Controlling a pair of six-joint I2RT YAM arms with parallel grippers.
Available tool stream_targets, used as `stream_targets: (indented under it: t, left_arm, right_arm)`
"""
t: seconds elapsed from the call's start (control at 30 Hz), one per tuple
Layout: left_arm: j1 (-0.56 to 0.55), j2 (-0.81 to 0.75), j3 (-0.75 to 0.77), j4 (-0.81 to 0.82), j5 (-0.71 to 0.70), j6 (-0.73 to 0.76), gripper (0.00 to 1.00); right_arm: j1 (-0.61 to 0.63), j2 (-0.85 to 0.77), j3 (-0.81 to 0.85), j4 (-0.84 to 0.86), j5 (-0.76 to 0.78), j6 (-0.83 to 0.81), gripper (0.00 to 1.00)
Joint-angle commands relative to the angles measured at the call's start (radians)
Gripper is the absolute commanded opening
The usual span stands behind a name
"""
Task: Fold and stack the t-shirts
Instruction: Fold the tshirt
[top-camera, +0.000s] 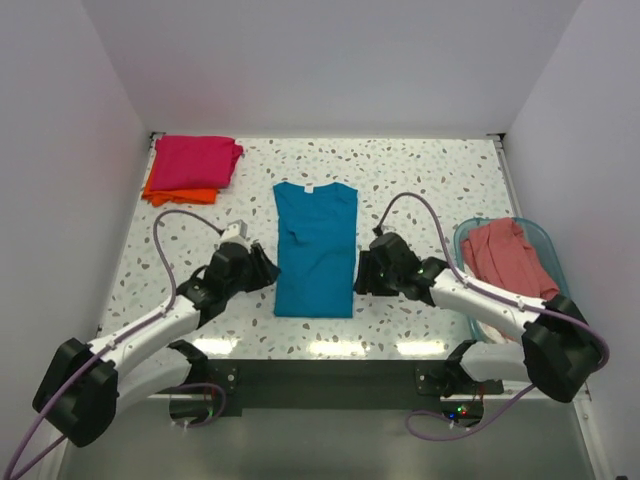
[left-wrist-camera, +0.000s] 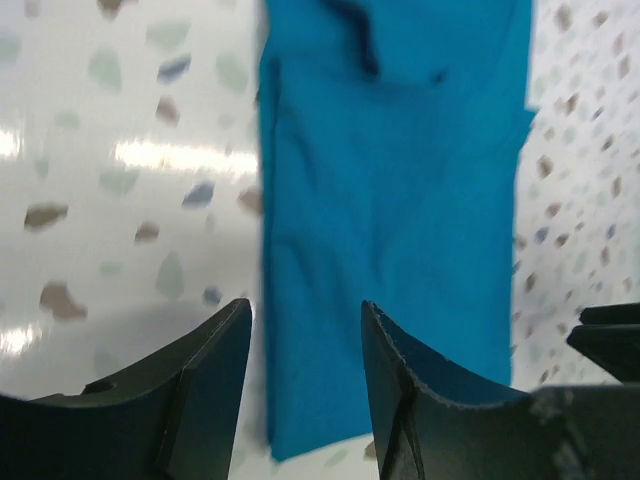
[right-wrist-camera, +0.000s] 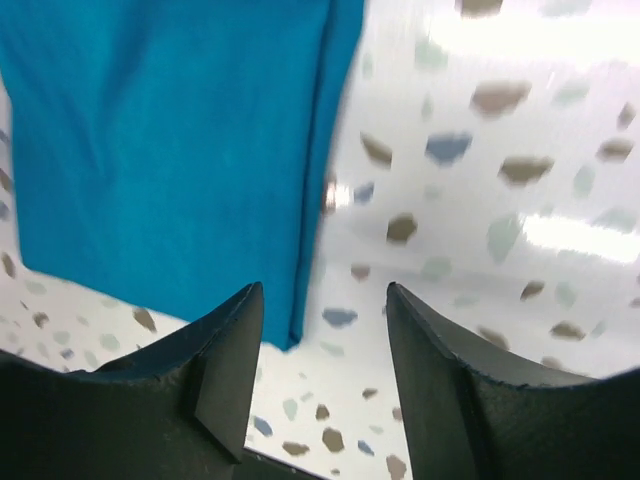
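Note:
A teal blue t-shirt (top-camera: 315, 250) lies flat in the middle of the table, folded into a long narrow strip with its collar at the far end. My left gripper (top-camera: 268, 268) sits at the strip's left edge near the hem, jaws open over the cloth edge (left-wrist-camera: 400, 200) with nothing held (left-wrist-camera: 305, 320). At the right edge my right gripper (top-camera: 362, 272) is open too (right-wrist-camera: 325, 300), just past the shirt's near corner (right-wrist-camera: 170, 140). A folded magenta pink t-shirt (top-camera: 197, 160) rests on a folded orange one (top-camera: 180, 193) at the far left. A salmon pink t-shirt (top-camera: 505, 255) lies crumpled in the basket.
The clear blue-tinted plastic basket (top-camera: 548, 250) stands at the right edge of the speckled table (top-camera: 430, 180). White walls close in the table on the left, back and right.

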Motion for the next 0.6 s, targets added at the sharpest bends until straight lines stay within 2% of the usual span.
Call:
stream_targets:
  t: [0.0, 0.07, 0.17, 0.37, 0.57]
  left_arm:
    - [-0.062, -0.08, -0.114, -0.092, -0.015, -0.064, 0.53]
    - [-0.108, -0.121, -0.157, -0.118, -0.019, -0.082, 0.53]
    - [-0.152, -0.155, -0.197, -0.123, -0.019, -0.111, 0.53]
    - [-0.194, -0.134, -0.225, -0.104, -0.011, -0.136, 0.53]
    - [-0.22, -0.118, -0.275, -0.066, -0.011, -0.168, 0.47]
  right_arm:
    - [0.099, -0.059, -0.106, 0.0, 0.048, 0.154, 0.55]
    - [0.163, -0.079, -0.162, 0.029, 0.066, 0.203, 0.54]
    - [0.197, -0.085, -0.228, 0.084, 0.083, 0.301, 0.54]
    - [0.211, -0.079, -0.286, 0.184, 0.078, 0.386, 0.54]
    - [0.223, -0.041, -0.291, 0.246, 0.065, 0.432, 0.54]
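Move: The folded blue t-shirt's near left corner lies about 10 cm back of my left hand, level with it sideways and 8 cm below. Its near right corner is some 8 cm back, 2 cm left and 7 cm below my right hand. The shirt's middle lies about 6 cm ahead and 9 cm right of my left hand. The red folded pile stands roughly 27 cm ahead and 23 cm left of my left hand. I draw both open hands back towards my base and down beside the shirt to its near hem, quickly at first, then easing off: my left about 9 cm back and 7 cm down to the left corner, my right 7 cm back and 5 cm down, then edging 2 cm left over the right corner. Both sets of fingers tip about 10 degrees further down; they stay open astride the corners. ##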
